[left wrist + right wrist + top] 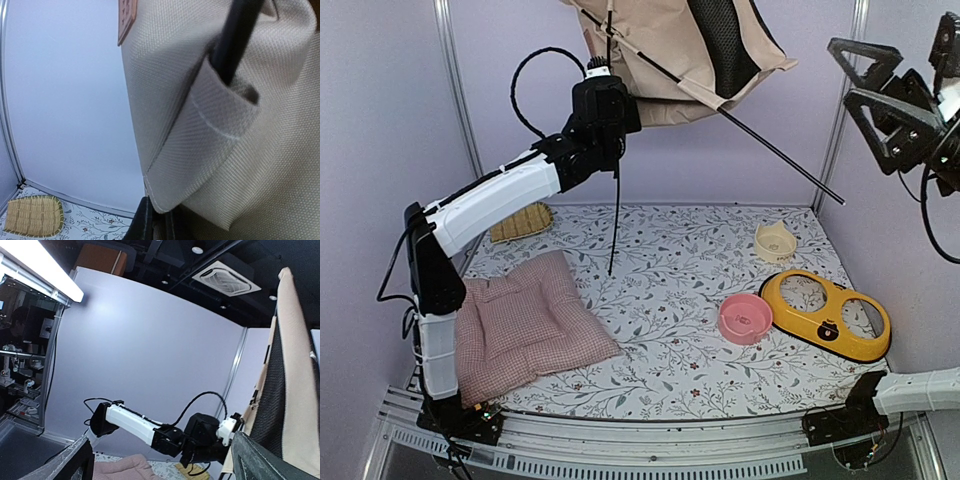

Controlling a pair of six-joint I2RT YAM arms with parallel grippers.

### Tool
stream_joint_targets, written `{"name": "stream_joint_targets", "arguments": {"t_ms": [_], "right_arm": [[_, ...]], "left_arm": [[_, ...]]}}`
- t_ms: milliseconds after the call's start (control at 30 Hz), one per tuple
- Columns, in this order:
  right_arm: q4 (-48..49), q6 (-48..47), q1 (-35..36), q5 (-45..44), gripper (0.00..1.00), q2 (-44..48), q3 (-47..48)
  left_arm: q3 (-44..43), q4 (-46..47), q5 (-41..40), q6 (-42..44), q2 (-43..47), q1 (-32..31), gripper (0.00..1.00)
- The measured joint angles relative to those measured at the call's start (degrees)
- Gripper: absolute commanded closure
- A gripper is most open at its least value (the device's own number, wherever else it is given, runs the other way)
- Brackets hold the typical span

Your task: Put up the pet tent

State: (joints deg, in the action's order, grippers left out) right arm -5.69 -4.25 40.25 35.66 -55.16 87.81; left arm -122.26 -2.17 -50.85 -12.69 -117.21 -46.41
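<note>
The pet tent point(665, 50), beige fabric with a black mesh panel point(720, 40), hangs high at the back. My left gripper point(605, 75) is shut on its lower edge. One thin black pole point(770, 150) slants down to the right, and another point(615, 215) hangs straight down towards the floor. The left wrist view is filled by the tent fabric point(225, 150), with a pole point(235, 40) in a sewn pocket, a brown label patch point(126, 17) and the gripper point(159, 222) pinching the fabric. My right gripper point(880, 90) stands open, right of the tent. In its own view the gripper point(162, 452) is empty and the tent point(295, 365) is at the right.
On the flowered floor lie a pink checked cushion point(525, 320) at the left, a woven mat point(520, 222) behind it, a pink bowl point(745, 318), a yellow two-hole bowl stand point(828, 312) and a cream cat-eared bowl point(774, 241). Lilac walls enclose three sides.
</note>
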Motion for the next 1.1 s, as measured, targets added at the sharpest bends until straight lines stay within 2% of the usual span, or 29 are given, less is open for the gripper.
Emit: {"name": "stream_joint_targets", "arguments": {"t_ms": [67,200,300,367,533,733,933,1100], "right_arm": [[-1.5,0.4,3.3,1.2,0.05,-2.6,0.0],[-6.4,-1.1,13.4,-3.9,0.06,-9.7,-0.3],[-7.2,-0.9,16.9,-8.2,0.06,-13.1,-4.4],[-7.2,0.3,18.2,-11.8,0.07,-14.1,-8.0],[-6.5,6.2,19.7,-27.5,0.03,-17.1,-12.9],[-5.8,13.4,17.9,-46.1,0.02,-21.3,-15.3],[-1.8,15.6,17.0,-50.5,0.02,-24.2,-15.3],[5.8,18.4,20.6,-54.0,0.01,-27.9,-18.1]], "left_arm": [[-0.2,0.0,0.0,0.3,-0.2,0.0,1.00],[-0.9,-0.3,-0.2,1.1,-0.5,0.1,1.00],[-1.4,-0.8,-0.3,1.7,-0.6,0.2,1.00],[-1.9,-1.6,-0.3,2.0,-0.6,0.2,1.00],[-3.6,-4.8,-0.2,1.9,-0.6,0.3,1.00],[-4.1,-9.9,1.0,-0.6,0.3,0.3,1.00],[-2.4,-17.6,1.3,-6.2,5.6,0.0,1.00],[-2.5,-25.6,1.6,-12.6,8.9,-0.1,1.00]]}}
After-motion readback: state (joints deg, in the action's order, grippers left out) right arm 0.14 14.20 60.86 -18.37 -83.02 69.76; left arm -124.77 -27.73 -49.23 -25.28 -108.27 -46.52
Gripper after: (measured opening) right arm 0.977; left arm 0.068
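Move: The tent's leg pole slants down from the left hand, which already grips the tent cloth; the pole's middle is about 4 cm back, 2 cm left and 22 cm below that hand. From the empty right hand it lies some 33 cm ahead, 23 cm left and 38 cm lower. Also from the right hand, the tent fabric is about 40 cm ahead, 12 cm left and 5 cm below, the pink bowl 16 cm ahead, 8 cm right and 59 cm down. Towards the tent's leg pole, under the hanging cloth, the right hand sweeps about 28 cm down and some 16 cm each left and forward: left and down first, then mostly forward. It stays wide open while its fingers swing from left-and-up to forward-left, slightly down. The left hand keeps its grip, nearly still, then draws the tent about 5 cm back and left, tipping down some 10 degrees. ##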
